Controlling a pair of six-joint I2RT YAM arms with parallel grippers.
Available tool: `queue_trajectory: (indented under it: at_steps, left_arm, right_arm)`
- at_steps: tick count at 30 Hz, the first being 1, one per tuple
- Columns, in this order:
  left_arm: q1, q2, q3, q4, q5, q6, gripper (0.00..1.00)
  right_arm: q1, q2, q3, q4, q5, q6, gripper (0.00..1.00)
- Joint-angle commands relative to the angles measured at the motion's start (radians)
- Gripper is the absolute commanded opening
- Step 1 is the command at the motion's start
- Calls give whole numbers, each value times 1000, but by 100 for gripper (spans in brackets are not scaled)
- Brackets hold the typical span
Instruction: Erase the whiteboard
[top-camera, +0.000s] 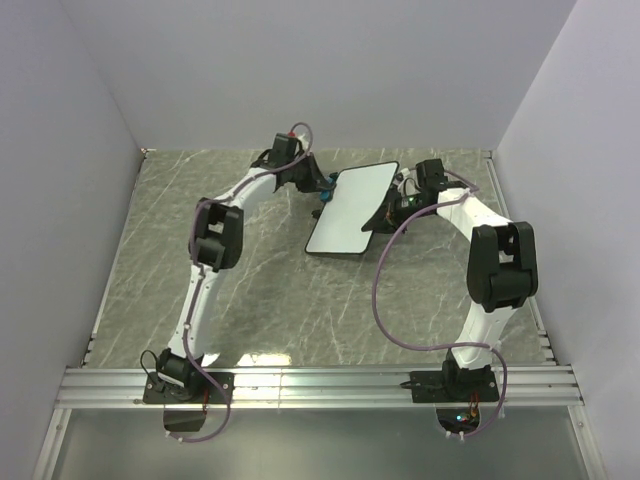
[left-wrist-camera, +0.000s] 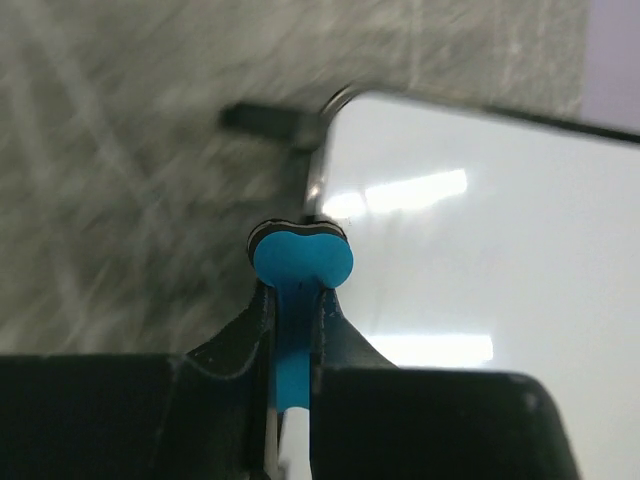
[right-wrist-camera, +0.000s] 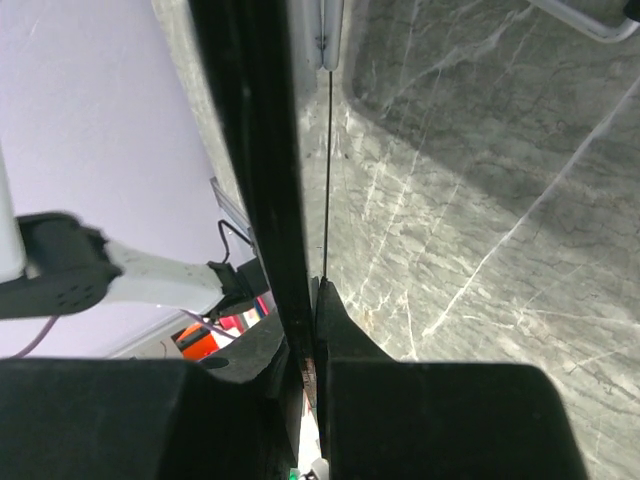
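Note:
The whiteboard is a white board with a thin black rim, lifted at a tilt over the far middle of the table. Its face shows only light reflections, no marks. My right gripper is shut on the board's right edge; in the right wrist view the black rim runs edge-on between the jaws of that gripper. My left gripper is shut on a small blue eraser, whose rounded head sits at the board's left edge near a corner. The left gripper pinches the eraser's stem.
A black stand foot sticks out from the board's corner. The grey marble tabletop lies below, with pale walls on three sides and an aluminium rail along the near edge by the arm bases.

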Motion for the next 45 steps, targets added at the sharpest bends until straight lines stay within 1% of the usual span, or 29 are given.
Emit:
queue_trajectory:
  at_steps: [1,5,7,13,17,22,28,31,32,33,34,35,37,38,39,40,41,44,45]
  left_arm:
    - [32,-173,-176,-11,-7,3,0]
    - [110,-326,-270,-3,-2,-4,0]
    - [130,-404,-313,-18,-10,4,0]
    - [196,-563,-420,-63,-28,35,0]
    - [212,-620,-506,-80,-33,53,0]
    - [212,-686,-612,-78,-33,61,0]
    - [212,-719,-665,-77,-37,58,0]
    - [212,-717,-660,-84,-30,49,0]
    - [212,-720,-660,-84,-27,47,0]
    - [212,-722,-657,-84,-27,42,0]
    - [210,-722,-655,-86,-27,45,0]
    - [210,-722,-654,-95,-28,46,0]
    - [210,-719,-646,-101,-28,49,0]
    - [210,-719,-646,-103,-28,50,0]
    - [210,-717,-643,-104,-31,50,0]
    - [210,-715,-643,-103,-31,50,0]
    - [210,-714,-640,-104,-30,49,0]
    - [209,-711,-632,-106,-31,44,0]
    - [209,-709,-626,-109,-33,49,0]
  right_arm:
    - [21,-10,37,-31,-13,12,0]
    - [-14,-21,91,-8,-12,39,0]
    - [-28,-9,121,8,-28,52,0]
    - [-60,56,210,-2,-21,59,0]
    - [-60,94,240,21,-15,73,0]
    - [-53,119,234,21,-8,72,0]
    - [-34,102,206,6,-8,56,0]
    - [-34,133,230,-24,-13,61,1]
    - [-33,155,246,-56,-12,62,12]
    - [-33,162,268,-64,-15,61,16]
    - [-31,166,279,-72,-15,61,23]
    - [-30,163,287,-78,-7,62,40]
    - [-30,156,307,-74,2,73,55]
    - [-30,148,315,-75,7,81,72]
    - [-28,145,336,-77,5,84,79]
    - [-28,143,348,-80,5,87,83]
    - [-25,140,362,-93,5,89,89]
    - [-24,131,414,-120,-1,89,93]
    - [-24,128,433,-123,-4,89,98]
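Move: The eraser is already in my left hand, by the left edge of the wiped whiteboard. From this hand the board's middle is roughly 7 cm back and 6 cm to the right, at about its height; the far left corner lies some 5 cm ahead, 3 cm right and 3 cm lower, the near left corner about 17 cm back, 5 cm left and 4 cm lower. My right hand pinches the raised right edge, the board's middle being around 8 cm ahead, 6 cm left and 5 cm lower. I swing my left hand left and up, away from the whiteboard, about 16 cm sideways, still gripping the eraser; then I ease it back and sink part of the way, and stop. With my right hand I carry the pinched edge about 5 cm forward, pause, then open the fingers wide to let go, starting to rise and drift forward. ##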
